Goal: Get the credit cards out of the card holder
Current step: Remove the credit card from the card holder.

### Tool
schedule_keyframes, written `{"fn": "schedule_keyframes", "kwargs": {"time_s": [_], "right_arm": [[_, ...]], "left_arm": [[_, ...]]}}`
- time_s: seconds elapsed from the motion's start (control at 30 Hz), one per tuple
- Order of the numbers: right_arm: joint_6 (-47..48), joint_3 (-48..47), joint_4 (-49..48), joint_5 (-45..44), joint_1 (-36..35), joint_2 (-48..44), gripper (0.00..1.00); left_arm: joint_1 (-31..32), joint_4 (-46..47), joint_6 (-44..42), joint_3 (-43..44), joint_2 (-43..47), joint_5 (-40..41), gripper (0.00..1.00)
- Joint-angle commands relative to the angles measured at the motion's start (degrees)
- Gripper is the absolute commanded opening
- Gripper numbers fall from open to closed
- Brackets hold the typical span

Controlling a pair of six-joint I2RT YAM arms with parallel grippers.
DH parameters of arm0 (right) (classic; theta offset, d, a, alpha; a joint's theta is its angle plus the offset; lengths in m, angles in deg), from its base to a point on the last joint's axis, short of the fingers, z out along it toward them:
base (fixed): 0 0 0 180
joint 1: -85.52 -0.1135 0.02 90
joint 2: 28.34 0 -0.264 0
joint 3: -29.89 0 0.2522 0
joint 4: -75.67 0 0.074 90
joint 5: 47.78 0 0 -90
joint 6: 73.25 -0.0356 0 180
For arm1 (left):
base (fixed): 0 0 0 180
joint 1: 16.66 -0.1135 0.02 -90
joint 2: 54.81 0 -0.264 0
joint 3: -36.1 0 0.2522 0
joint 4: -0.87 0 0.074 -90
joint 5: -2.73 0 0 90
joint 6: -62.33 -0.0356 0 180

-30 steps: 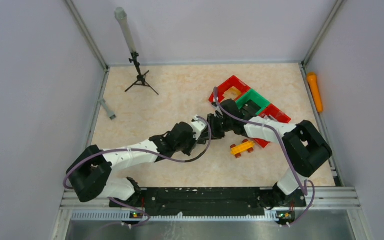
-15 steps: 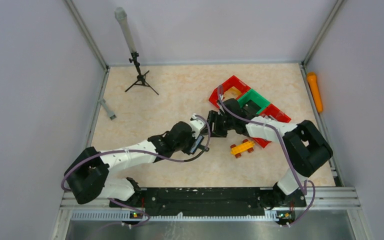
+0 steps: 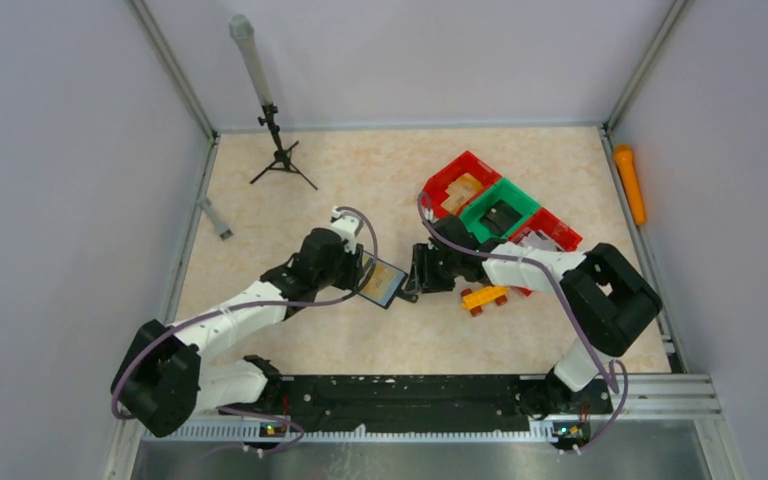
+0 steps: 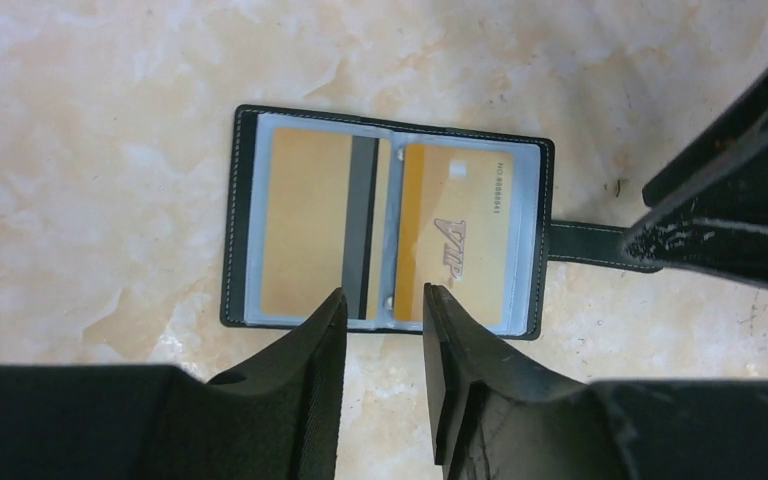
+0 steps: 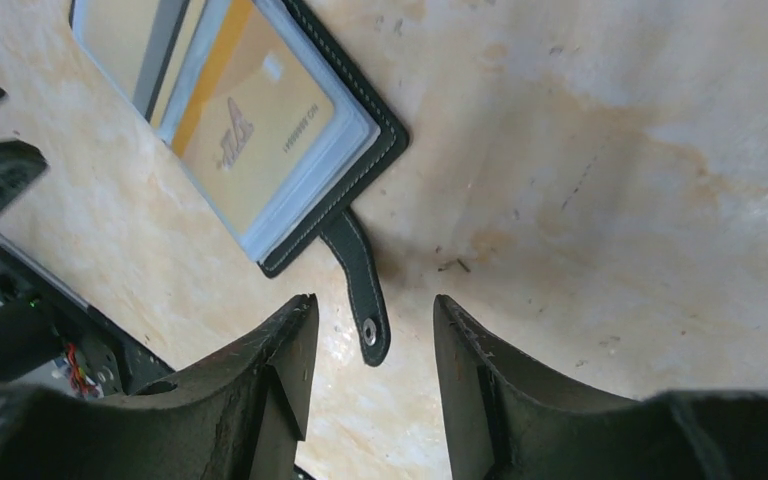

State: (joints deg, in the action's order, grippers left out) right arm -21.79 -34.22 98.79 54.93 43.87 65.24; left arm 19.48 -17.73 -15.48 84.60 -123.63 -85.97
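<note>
The black card holder [image 3: 385,283] lies open and flat on the table between my two grippers. Its clear sleeves show two gold credit cards, one [image 4: 305,225] with its dark stripe up and one [image 4: 457,240] with its printed face up. My left gripper [image 4: 385,295] is open just above the holder's near edge at the spine, gripping nothing. The strap tab [image 5: 360,285] with its silver snap [image 5: 369,327] points toward my right gripper [image 5: 372,305]. That gripper is open, and the tab's end lies between its fingertips without being pinched.
Two red bins [image 3: 457,178] [image 3: 552,228] and a green bin [image 3: 502,208] sit at the back right. A yellow-orange toy brick car [image 3: 485,296] lies just right of the right gripper. A small tripod [image 3: 280,155] stands at the back left. An orange object [image 3: 628,183] lies beyond the right rail.
The grippers were bunched together at mid-table over the holder. The left one has drawn back to the left, the right one has shifted nearer, and the holder now lies spread open on the table.
</note>
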Motion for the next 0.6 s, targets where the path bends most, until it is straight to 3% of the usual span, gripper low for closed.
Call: {"fn": "schedule_keyframes", "kwargs": {"time_s": [0.0, 0.1, 0.17, 0.27, 0.37, 0.47, 0.57], "right_arm": [[0.65, 0.67, -1.03, 0.10, -2.14, -0.52, 0.45], [-0.16, 0.99, -2.70, 1.77, -2.67, 0.68, 0.39], [-0.59, 1.12, -3.91, 2.52, -3.11, 1.29, 0.36], [-0.91, 0.75, -4.81, 3.91, -3.26, 2.19, 0.23], [-0.96, 0.43, -4.21, 3.76, -3.26, 0.86, 0.00], [-0.35, 0.23, -2.26, 2.04, -3.15, -1.82, 0.00], [1.10, -0.22, -0.04, 1.91, -3.09, -3.48, 0.00]], "left_arm": [[-2.40, 2.50, 3.19, -1.99, 4.05, -2.21, 0.40], [-3.57, 3.15, 3.77, -2.81, 5.42, -2.30, 0.48], [-4.11, 2.88, 4.25, -3.01, 6.10, -1.84, 0.59], [-4.90, 3.04, 5.39, -3.77, 7.77, 1.72, 0.95], [-6.09, 4.21, 8.64, -6.14, 10.58, 5.26, 0.99], [-8.01, 7.20, 11.04, -8.14, 10.71, 4.72, 0.99], [-8.85, 3.62, 11.22, -5.69, 7.69, 2.36, 0.99]]}}
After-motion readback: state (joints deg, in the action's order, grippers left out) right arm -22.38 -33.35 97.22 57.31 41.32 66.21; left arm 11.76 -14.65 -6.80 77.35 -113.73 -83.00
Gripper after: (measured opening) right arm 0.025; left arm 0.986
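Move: Just beyond and below the left hand lies the open card holder, its middle about 3 cm ahead, 2 cm right and 5 cm down. The left card is roughly 5 cm straight ahead of that hand, the right card some 2 cm ahead and 5 cm right. From the right hand, the holder's strap is about 2 cm back, 1 cm left and 1 cm down; the holder's middle is 2 cm ahead and 9 cm left. Closing on the strap, the right hand eases about 2 cm back and 1–2 cm left, sinks slightly, and shuts its fingers to pinch the strap. Meanwhile the left hand travels about 5 cm left and rises a centimetre above the holder towards its left edge, turning some 15 degrees counter-clockwise and spreading its fingers fully, without touching the holder. ##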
